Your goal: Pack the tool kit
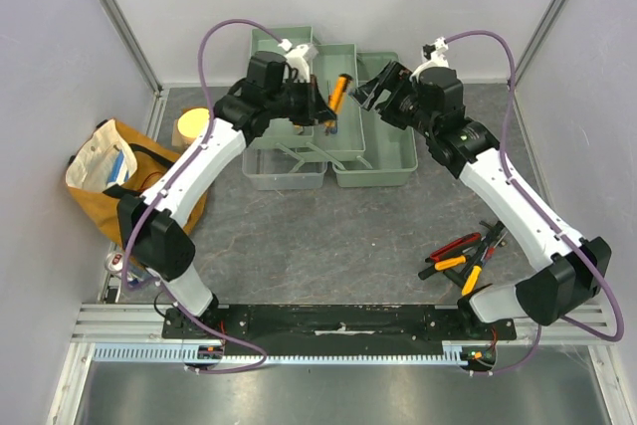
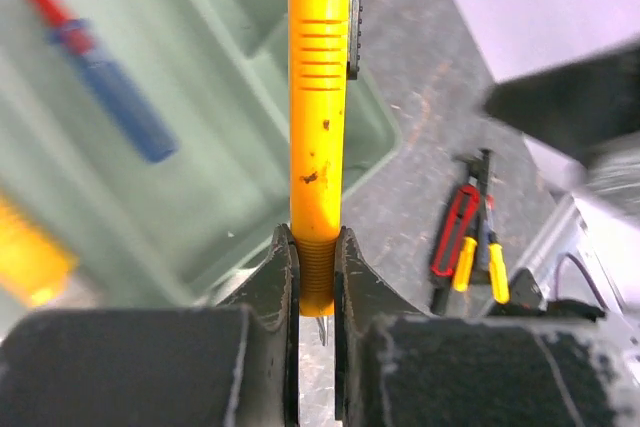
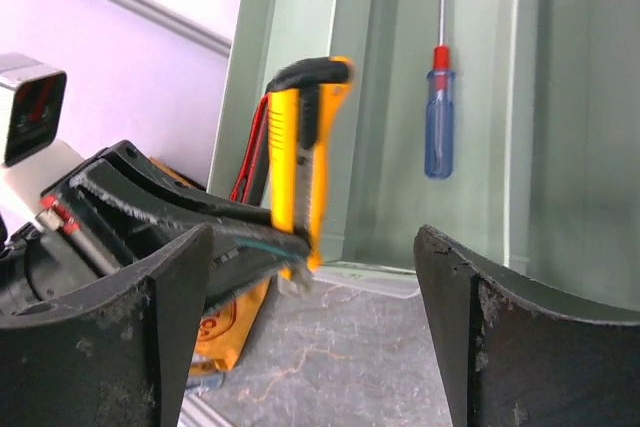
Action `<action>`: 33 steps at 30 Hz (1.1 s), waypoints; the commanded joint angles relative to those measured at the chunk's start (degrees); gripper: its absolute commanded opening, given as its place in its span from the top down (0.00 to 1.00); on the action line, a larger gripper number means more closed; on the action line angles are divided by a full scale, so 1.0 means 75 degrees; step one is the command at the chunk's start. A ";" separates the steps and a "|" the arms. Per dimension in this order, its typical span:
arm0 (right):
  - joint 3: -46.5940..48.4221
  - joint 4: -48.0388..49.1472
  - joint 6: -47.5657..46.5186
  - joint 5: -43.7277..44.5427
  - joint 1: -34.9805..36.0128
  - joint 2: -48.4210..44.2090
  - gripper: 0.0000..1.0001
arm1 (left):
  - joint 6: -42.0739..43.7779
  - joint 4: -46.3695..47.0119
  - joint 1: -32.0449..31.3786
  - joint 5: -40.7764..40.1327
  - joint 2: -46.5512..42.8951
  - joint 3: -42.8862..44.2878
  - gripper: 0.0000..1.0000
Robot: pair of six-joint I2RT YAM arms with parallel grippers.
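Note:
The pale green tool kit box (image 1: 388, 171) stands open at the back of the table, trays spread. My left gripper (image 1: 320, 106) hovers over it, shut on the lower end of an orange utility knife (image 1: 340, 90) with a black cap. The left wrist view shows the knife (image 2: 318, 127) clamped upright between the jaws of the left gripper (image 2: 317, 247). My right gripper (image 1: 370, 90) is just right of the knife, open and holding nothing. Its wrist view shows the right gripper (image 3: 312, 237) spread wide with the knife (image 3: 300, 167) beyond it. A blue-handled screwdriver (image 3: 438, 117) lies in a tray.
Red- and yellow-handled pliers and cutters (image 1: 460, 256) lie on the table near the right arm's base. A yellow-orange cloth bag (image 1: 109, 176) sits at the left, with a yellow round object (image 1: 191, 124) behind it. Frame rails run along the walls.

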 commanded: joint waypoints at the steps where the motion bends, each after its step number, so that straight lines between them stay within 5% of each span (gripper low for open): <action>1: 0.0021 -0.0088 -0.0317 0.0992 -0.0032 -0.0515 0.13 | -0.0300 -0.0120 0.0922 -0.0849 -0.0753 -0.0283 0.98; 7: -0.0377 -0.0615 -0.0248 0.1239 -0.0231 -0.0563 0.13 | -0.0383 -0.0354 0.2024 -0.0791 -0.0930 -0.0882 0.98; 18: -0.0799 -0.1236 0.0127 0.1203 -0.0489 -0.0282 0.15 | -0.0476 -0.0940 0.2154 -0.1047 -0.0039 -0.0531 0.98; 27: -0.0987 -0.3027 0.0608 0.2059 -0.1098 -0.0059 0.14 | -0.0535 -0.1503 0.2166 -0.1622 0.0243 0.0020 0.58; 33: -0.1501 -0.4317 0.0841 0.2622 -0.1450 0.0000 0.08 | -0.0582 -0.1644 0.2154 -0.1950 -0.0190 0.0430 0.52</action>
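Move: About 9 cm ahead of the left hand, 13 cm to its left and 12 cm below is the free strip of top tray meant for the orange cutter it holds. The yellow cutter lies 4 cm to the right of that strip, the red cutter 5 cm to its left, and the blue screwdriver about 14 cm to its right. From the right hand, the red pliers are roughly 19 cm back, 22 cm right and 33 cm below. Swinging left about 14 cm and some 5 cm forward with the orange cutter still pinched by its rear end, the left hand turns counter-clockwise, then sinks into the top tray, fingers tipping down, opens to let go between the red and yellow cutters, and starts to rise. The empty, open right hand backs off rightward, then drops about 14 cm towards the red pliers, tipping down and turning clockwise. ##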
